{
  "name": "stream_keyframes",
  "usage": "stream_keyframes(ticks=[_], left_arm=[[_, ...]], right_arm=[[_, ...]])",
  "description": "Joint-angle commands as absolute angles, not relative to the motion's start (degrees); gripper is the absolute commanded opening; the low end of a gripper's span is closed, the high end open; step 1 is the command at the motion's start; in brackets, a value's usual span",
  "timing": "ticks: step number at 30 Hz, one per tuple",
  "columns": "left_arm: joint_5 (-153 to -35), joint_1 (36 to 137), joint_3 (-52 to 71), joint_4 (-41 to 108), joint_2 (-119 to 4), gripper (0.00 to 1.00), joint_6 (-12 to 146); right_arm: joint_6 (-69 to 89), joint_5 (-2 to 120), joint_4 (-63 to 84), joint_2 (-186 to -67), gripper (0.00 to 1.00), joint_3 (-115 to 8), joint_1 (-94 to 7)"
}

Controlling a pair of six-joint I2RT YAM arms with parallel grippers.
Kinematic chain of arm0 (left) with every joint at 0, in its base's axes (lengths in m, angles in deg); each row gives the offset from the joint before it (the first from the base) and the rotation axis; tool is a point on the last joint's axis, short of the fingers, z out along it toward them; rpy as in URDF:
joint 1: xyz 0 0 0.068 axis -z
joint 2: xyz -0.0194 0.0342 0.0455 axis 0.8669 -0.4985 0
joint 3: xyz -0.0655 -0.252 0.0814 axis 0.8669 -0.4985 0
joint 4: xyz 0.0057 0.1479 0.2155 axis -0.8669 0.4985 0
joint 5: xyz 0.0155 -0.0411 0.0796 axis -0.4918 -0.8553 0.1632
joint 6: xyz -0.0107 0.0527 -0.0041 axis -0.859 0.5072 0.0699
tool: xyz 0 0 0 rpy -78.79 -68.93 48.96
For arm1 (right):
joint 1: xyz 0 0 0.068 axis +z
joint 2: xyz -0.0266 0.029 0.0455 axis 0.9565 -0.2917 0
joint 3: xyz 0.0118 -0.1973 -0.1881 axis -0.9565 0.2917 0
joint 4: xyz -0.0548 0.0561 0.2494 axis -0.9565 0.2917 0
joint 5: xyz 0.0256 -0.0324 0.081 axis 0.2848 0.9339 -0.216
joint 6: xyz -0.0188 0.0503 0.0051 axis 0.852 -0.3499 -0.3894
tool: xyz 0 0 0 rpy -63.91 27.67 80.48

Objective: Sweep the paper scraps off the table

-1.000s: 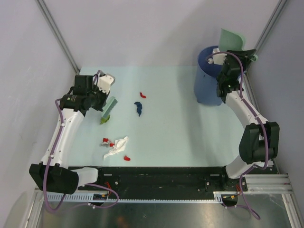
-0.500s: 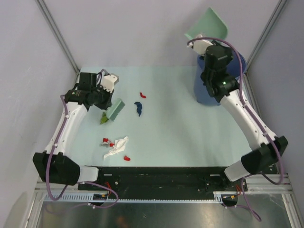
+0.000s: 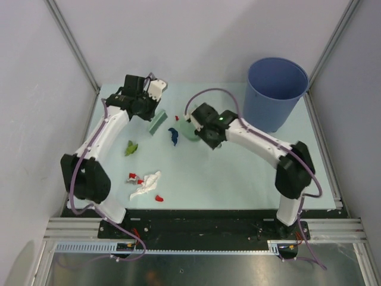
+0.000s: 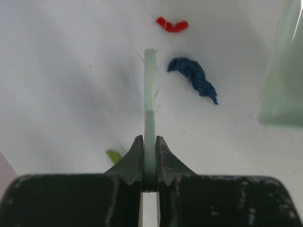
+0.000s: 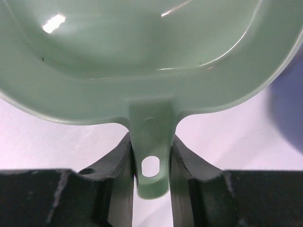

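Note:
My left gripper (image 3: pixel 152 113) is shut on the handle of the pale green brush (image 3: pixel 158 123), which the left wrist view shows edge-on (image 4: pixel 149 94) between the jaws (image 4: pixel 149 147). Just right of the bristles lies a dark blue wad (image 3: pixel 173 136) (image 4: pixel 193 78), with a red piece (image 3: pixel 177 118) (image 4: pixel 172 24) beyond it. My right gripper (image 3: pixel 199 130) (image 5: pixel 150 158) is shut on the handle of the pale green dustpan (image 3: pixel 189 129) (image 5: pixel 142 47), which sits low just right of the blue wad. A green scrap (image 3: pixel 130 148) (image 4: pixel 113 156), a white crumple (image 3: pixel 146 183) and red pieces (image 3: pixel 133 177) lie nearer the front left of the table (image 3: pixel 238 173).
A tall blue bin (image 3: pixel 275 92) (image 5: pixel 289 109) stands at the table's far right corner. A black and metal rail (image 3: pixel 202 223) runs along the near edge. Grey walls close in the left, back and right sides.
The right arm swung the dustpan from above the bin down to the table's middle beside the blue wad. The left arm carried the brush farther back and rightward, away from the green scrap.

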State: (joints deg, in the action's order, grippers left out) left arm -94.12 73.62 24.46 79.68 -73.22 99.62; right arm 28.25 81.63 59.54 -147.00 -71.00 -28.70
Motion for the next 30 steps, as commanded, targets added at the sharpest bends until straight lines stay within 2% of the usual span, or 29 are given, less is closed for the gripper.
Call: stream_keyframes(ticks=[1,8,17,21,25,30], left_arm=[[-89.72,73.99,31.75,75.66,-78.89,0.0,98.31],[-89.54,75.66,33.96,75.66,-84.78,0.0,99.46],[-93.75,77.59,33.35,75.75,-87.95,0.0,100.25],[-101.21,78.03,30.54,76.36,-86.29,0.0,99.54],[-113.49,78.12,26.94,78.73,-83.04,0.0,100.86],[-121.7,77.86,24.03,80.58,-75.05,0.0,100.78]], right_arm=[[20.41,71.61,65.85,-150.71,0.0,-71.63,-28.31],[19.62,69.57,72.09,-159.5,0.0,-74.27,-27.16],[20.41,75.1,80.71,-169.08,0.0,-80.33,-25.41],[20.84,77.13,81.6,-172.68,0.0,-83.58,-25.58],[20.85,76.25,79.22,-174.88,0.0,-87.62,-26.28],[21.29,74.58,75.71,-174.54,0.0,-88.25,-26.37]])
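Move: The blue scrap lies about 7 cm to the right of my left hand, some 3 cm farther out and 20 cm below it. The red scrap is about 12 cm ahead and 8 cm right, and the green scrap about 5 cm back and 9 cm left, both also on the table. From my right hand the blue scrap is roughly 9 cm ahead, 14 cm left and 17 cm down, and the red one 18 cm ahead and 13 cm left. I lower the dustpan about 13 cm with my right hand while drawing it back some 7 cm, tipping the wrist down to lay it flat, then nudge it forward-left to the blue scrap. My left hand, still gripping the brush, reaches forward and down to the scrap's far left side, then sweeps right and finally back, turning clockwise, against the scrap towards the pan. ##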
